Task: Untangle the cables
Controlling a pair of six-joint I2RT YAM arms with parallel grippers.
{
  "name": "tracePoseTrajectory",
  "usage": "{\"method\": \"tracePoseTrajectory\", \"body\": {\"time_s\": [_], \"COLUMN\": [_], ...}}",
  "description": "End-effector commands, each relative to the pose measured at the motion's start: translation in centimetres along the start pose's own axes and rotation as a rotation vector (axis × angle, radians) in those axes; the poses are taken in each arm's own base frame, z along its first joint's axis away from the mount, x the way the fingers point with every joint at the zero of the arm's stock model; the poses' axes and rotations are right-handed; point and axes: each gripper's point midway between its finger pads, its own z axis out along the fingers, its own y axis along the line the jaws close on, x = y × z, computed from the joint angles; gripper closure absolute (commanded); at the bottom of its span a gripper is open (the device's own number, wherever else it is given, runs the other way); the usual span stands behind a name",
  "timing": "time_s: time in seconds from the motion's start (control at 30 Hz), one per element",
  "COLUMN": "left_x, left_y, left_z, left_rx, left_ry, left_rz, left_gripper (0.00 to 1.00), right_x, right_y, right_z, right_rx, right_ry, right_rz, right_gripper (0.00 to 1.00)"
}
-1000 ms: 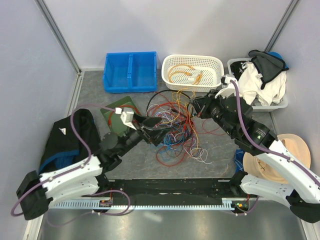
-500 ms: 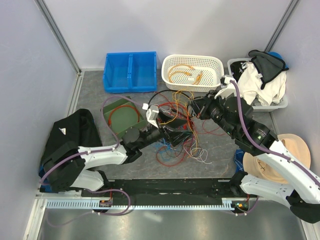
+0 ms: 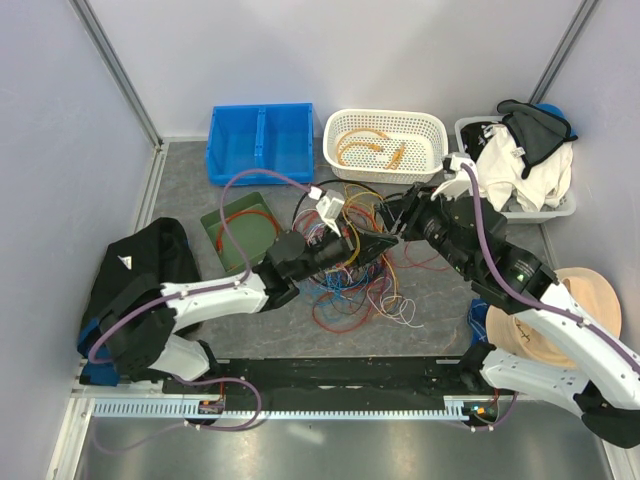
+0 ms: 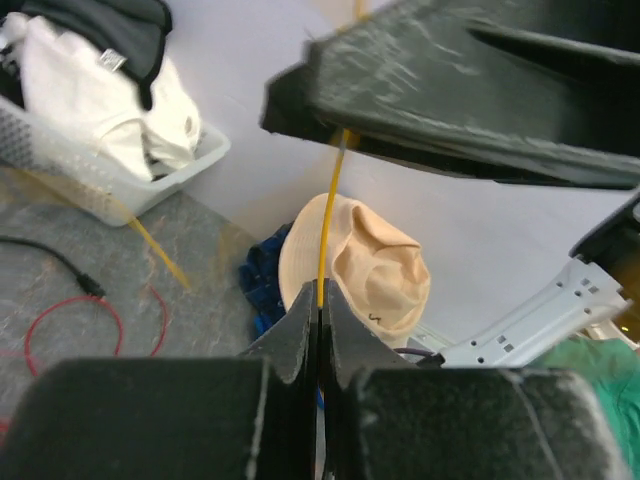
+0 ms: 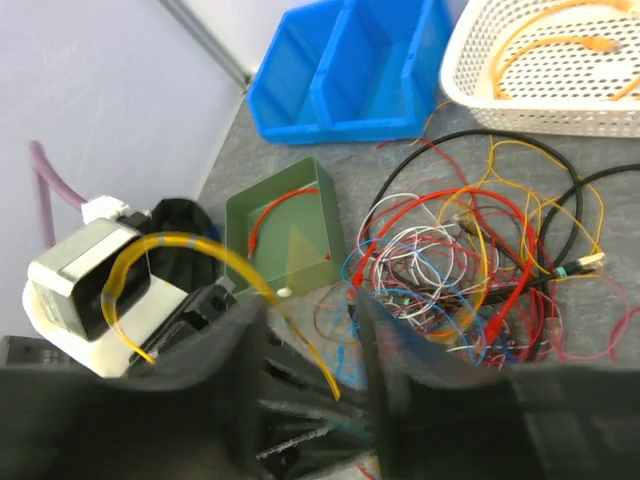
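The cables [image 3: 345, 275] lie in a many-coloured tangle in the middle of the mat, also seen in the right wrist view [image 5: 450, 255]. My left gripper [image 3: 378, 243] reaches across the tangle to its right side and is shut on a thin yellow cable [image 4: 328, 205], which rises from its closed tips [image 4: 320, 292]. My right gripper [image 3: 395, 222] hangs close above it, showing as large black fingers [image 4: 470, 90] in the left wrist view. Its jaws [image 5: 305, 310] stand open, and the yellow cable [image 5: 200, 247] arcs loosely down between them.
Along the back stand a blue two-compartment bin [image 3: 260, 143] and a white basket [image 3: 331, 150] holding orange cables. A green tray [image 3: 215, 225] with a red cable lies left of the tangle. A clothes basket [image 3: 562, 208] and a beige hat [image 3: 585, 295] sit right, dark clothing [image 3: 135, 275] left.
My left arm swung right across the tangle and closed on the yellow cable. My right gripper, shut before, has opened and stayed in place.
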Motion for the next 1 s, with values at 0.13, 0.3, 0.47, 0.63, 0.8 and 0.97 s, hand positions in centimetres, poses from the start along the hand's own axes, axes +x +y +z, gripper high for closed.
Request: {"method": "tracePoseTrajectory", "body": {"time_s": [0.13, 0.3, 0.47, 0.63, 0.8, 0.97], "left_x": [-9.1, -15.0, -17.1, -18.2, -18.1, -18.3], "left_y": [2.9, 0.3, -0.4, -1.2, -1.1, -1.1], "left_z": [-1.9, -2.2, -1.5, -0.7, -0.5, -0.6], "left_rx": [-0.48, -0.496, -0.509, -0.493, -0.495, -0.501], "left_ry": [0.196, 0.155, 0.149, 0.143, 0.148, 0.146], "left_rz": [0.173, 0.218, 0.247, 0.242, 0.24, 0.245], "left_gripper": [0.98, 0.98, 0.98, 0.98, 0.98, 0.98], "right_x": [-3.4, -0.5, 2.4, 2.5, 2.7, 2.6], "right_y": [-4.9, -5.8, -4.2, -0.6, 0.9, 0.6], "right_z": [-3.8, -3.6, -2.9, -3.4, -3.7, -3.8], "right_rx": [0.181, 0.132, -0.023, -0.235, -0.332, -0.322], "right_ry": [-0.192, -0.169, -0.113, -0.137, -0.143, -0.156], "right_rz": [-0.062, -0.081, -0.096, -0.064, -0.045, -0.045], "right_gripper": [0.27, 0.27, 0.28, 0.28, 0.28, 0.28]}}
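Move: The yellow cable is already shut in the left fingers and runs down into the cable tangle, whose middle lies about 10 cm ahead of the left hand, 6 cm to its left and some 29 cm below. From the same hand the white basket stands about 36 cm ahead and 2 cm to the right, the green tray 15 cm ahead and 33 cm to the left. From the right hand, just opening beside it, the tangle lies some 6 cm ahead, 8 cm left and 34 cm down. The left hand keeps its pinch on the yellow cable and draws it up out of the tangle, rising about 16 cm and then sinking back some 3 cm, while it also shifts 7 cm to the left and 6 cm forward, the fingers tipping downward and swinging round from rightward towards forward. The right hand opens the rest of the way and lets go of the cable, springs about 6 cm to the right, drops about as far, then swings back left and draws towards its base, its open fingers tilting up slightly and turning counter-clockwise. ##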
